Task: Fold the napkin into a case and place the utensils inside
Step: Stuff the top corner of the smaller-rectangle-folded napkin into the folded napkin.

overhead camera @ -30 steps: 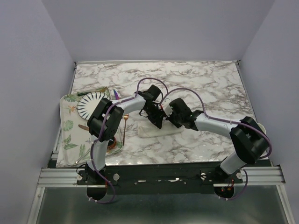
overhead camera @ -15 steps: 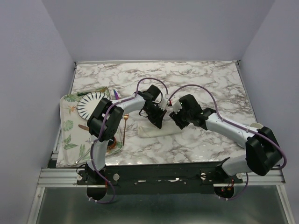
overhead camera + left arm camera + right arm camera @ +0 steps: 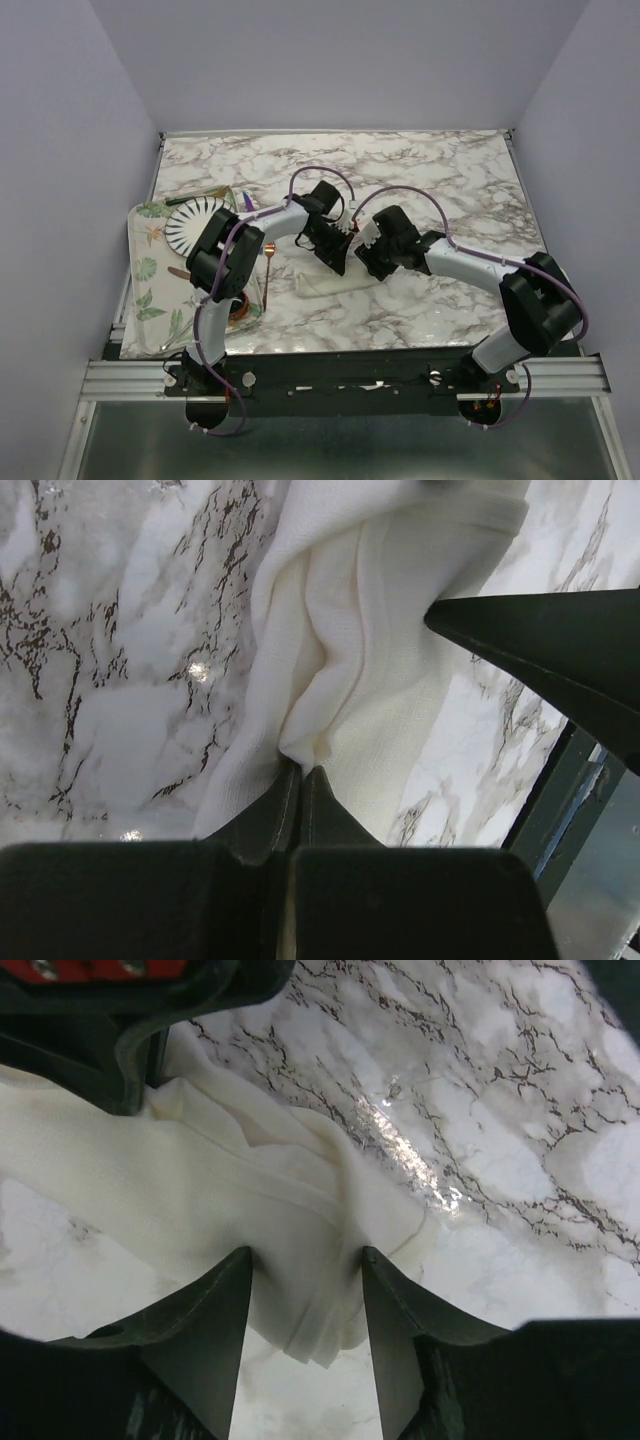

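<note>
The napkin (image 3: pixel 325 284) lies as a narrow cream strip on the marble, bunched under both grippers. My left gripper (image 3: pixel 337 257) is shut on a raised fold of the napkin (image 3: pixel 370 650), its tips (image 3: pixel 300 772) pinching the cloth. My right gripper (image 3: pixel 367 262) stands open just to the right; in its wrist view a folded corner of the napkin (image 3: pixel 250 1185) hangs between its spread fingertips (image 3: pixel 305 1260). A purple-blue utensil (image 3: pixel 245 199) and a copper fork (image 3: pixel 268 258) lie left of the napkin, at the tray's right edge.
A leaf-patterned tray (image 3: pixel 146 292) sits at the left with a black-striped white plate (image 3: pixel 194 225) and a copper knife-like utensil (image 3: pixel 178 272). The left arm's links reach over the tray. Grey walls enclose the table on three sides.
My right gripper's jaws have spread apart around the napkin's corner, and the right arm's elbow swung out to the right and back. The left gripper has stayed shut on the fold.
</note>
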Motion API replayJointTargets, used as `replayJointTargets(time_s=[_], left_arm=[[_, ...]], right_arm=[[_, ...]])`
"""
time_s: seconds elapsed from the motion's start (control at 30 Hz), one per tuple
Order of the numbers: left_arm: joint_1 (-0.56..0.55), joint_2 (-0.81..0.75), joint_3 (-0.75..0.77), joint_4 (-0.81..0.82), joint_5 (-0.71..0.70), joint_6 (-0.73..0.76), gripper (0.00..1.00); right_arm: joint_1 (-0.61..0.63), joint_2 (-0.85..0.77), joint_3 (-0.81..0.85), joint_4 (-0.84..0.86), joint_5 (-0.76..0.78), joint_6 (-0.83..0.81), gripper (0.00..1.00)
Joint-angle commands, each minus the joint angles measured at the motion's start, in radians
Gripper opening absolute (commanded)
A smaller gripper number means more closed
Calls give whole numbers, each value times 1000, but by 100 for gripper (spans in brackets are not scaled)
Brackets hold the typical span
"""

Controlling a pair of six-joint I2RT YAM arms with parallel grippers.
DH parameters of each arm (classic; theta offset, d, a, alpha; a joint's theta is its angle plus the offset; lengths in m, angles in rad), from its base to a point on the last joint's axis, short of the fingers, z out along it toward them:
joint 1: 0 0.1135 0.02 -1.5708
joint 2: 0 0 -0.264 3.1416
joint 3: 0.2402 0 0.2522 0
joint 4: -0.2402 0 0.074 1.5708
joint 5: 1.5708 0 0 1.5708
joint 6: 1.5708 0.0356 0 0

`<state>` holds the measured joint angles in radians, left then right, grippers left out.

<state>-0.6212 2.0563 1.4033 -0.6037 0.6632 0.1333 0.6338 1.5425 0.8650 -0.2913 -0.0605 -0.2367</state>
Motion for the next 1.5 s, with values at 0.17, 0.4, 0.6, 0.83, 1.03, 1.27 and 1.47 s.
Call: replayJointTargets(time_s=[0.17,0.4,0.6,0.83,1.03,1.27,1.47], left_arm=[[20,91,-52,-53,-157,78,1],[29,105,-12,-70,-166,97,1],[31,126,45,-99,-168,126,1],[31,139,79,-142,-166,161,2],[37,165,111,-188,-120,181,3],[49,191,146,-228,-106,203,6],[61,215,181,-252,-94,210,7]], right_arm=[[3,82,-11,15,119,-10,39],[3,4,-26,-31,99,-4,40],[1,-8,-8,-69,83,10,50],[0,-165,12,-97,-9,63,51],[0,-240,-70,23,-142,25,34],[7,-90,-44,132,-136,-98,22],[52,-16,5,155,-95,-131,20]])
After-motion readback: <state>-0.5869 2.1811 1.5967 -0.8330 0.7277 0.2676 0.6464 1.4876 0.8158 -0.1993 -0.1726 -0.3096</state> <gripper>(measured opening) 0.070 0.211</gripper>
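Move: The folded napkin's right end, with the corner to be stuffed, sits right between the right hand's open fingers, about 1 cm to its left and 2 cm below. That end lies about 8 cm to the right of the left hand and 1 cm nearer the base; the left hand already pinches the napkin. From the left hand the napkin's left end is some 10 cm left and 2 cm back, and the fork roughly 17 cm left and 2 cm ahead. Right hand edges forward, hops back 6 cm high, sinks farther left, narrowing over the napkin; left keeps pinching. ##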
